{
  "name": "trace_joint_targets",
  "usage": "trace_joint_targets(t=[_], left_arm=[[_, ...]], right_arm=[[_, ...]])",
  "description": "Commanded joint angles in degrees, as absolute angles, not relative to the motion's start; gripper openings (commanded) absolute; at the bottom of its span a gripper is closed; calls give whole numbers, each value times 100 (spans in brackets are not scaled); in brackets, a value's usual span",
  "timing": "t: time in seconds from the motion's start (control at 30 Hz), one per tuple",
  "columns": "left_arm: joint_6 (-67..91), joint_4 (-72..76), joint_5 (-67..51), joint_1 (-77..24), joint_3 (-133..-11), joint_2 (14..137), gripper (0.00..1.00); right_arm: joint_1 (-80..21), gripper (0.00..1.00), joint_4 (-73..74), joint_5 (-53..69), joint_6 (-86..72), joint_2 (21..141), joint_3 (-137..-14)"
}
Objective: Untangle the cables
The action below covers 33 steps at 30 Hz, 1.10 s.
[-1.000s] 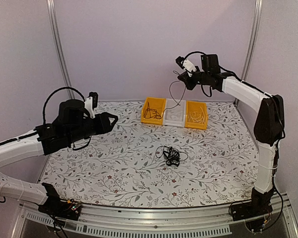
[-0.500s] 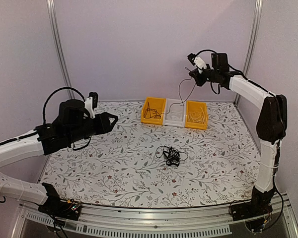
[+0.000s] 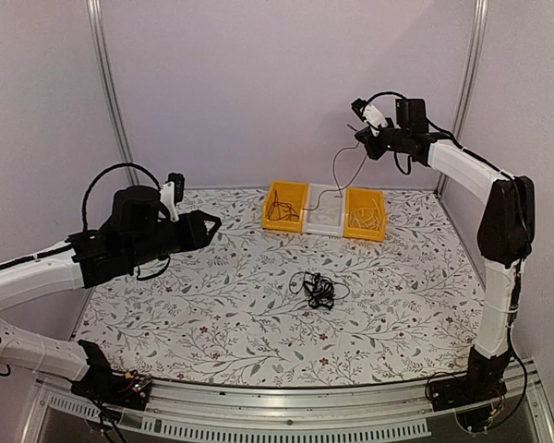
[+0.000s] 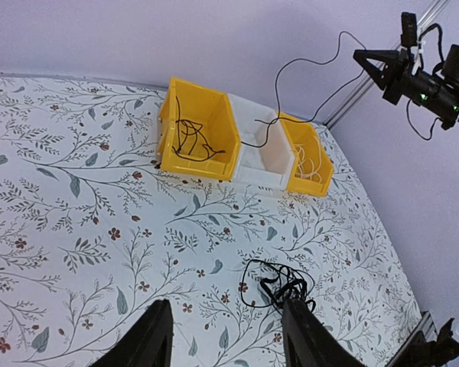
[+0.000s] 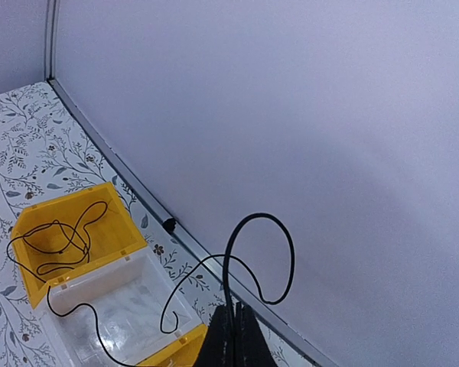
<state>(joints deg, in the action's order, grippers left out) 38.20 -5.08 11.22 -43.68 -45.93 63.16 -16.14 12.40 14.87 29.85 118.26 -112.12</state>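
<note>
A tangled clump of black cables (image 3: 319,291) lies on the floral table, a little right of the middle. High above the bins at the back, my right gripper (image 3: 362,138) is shut on one thin black cable (image 3: 337,175). That cable loops above the jaws (image 5: 260,252) and hangs down to the white bin (image 5: 122,306). Another length of black cable (image 4: 190,141) lies in the left yellow bin (image 4: 214,107). My left gripper (image 4: 229,340) hovers open over the table, well to the left of the clump (image 4: 279,284), nothing between the fingers.
Three bins stand in a row at the back: yellow (image 3: 273,220), white (image 3: 323,224), yellow (image 3: 365,231). The right yellow bin (image 4: 321,180) holds pale cables. Purple walls and metal posts (image 3: 106,92) close in the table.
My right gripper has moved up and to the right with its cable, lifting more of the strand over the bins. The left arm has hardly moved.
</note>
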Motion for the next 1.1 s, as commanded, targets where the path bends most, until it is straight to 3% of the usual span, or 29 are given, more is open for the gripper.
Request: trace_joint_targets(t=[0.0,0.67,1.07], left_arm=[[3860,-489,1144,-4300,-4515,6348,52],[3996,-482,1035,-4298,-4459,6434,51],[4181,-651,1140,-4298,-4255,6164,51]], right_arm=[[-1337,0,1176,1365,3111,11636,-11289],[-2043,0,1391,1720,3173,11979,-11129],[-2232,0,1384,1927,2179,12752,-11091]])
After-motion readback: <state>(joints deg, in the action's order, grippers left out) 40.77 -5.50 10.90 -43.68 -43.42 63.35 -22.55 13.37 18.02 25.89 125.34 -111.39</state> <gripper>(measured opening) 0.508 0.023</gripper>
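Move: The white box I'm taking the held black cable to lies about 6 cm to the left of my right hand, practically level with it forward, and some 27 cm below. Its yellow neighbours are the left yellow box, 19 cm to my right hand's left, and the right yellow box, about 7 cm to its right. The black tangle is roughly 31 cm back and 10 cm left. From my left hand the white box is about 28 cm ahead and 33 cm right. Still pinching the black cable, my right hand first sweeps some 3.5 cm further right, carrying the trailing end away from the left yellow box. It then swings back left past where it began and sinks about 8 cm towards the white box, turning slightly counter-clockwise and tipping down about 10 degrees. My empty left hand eases down a couple of centimetres, fingers open. ##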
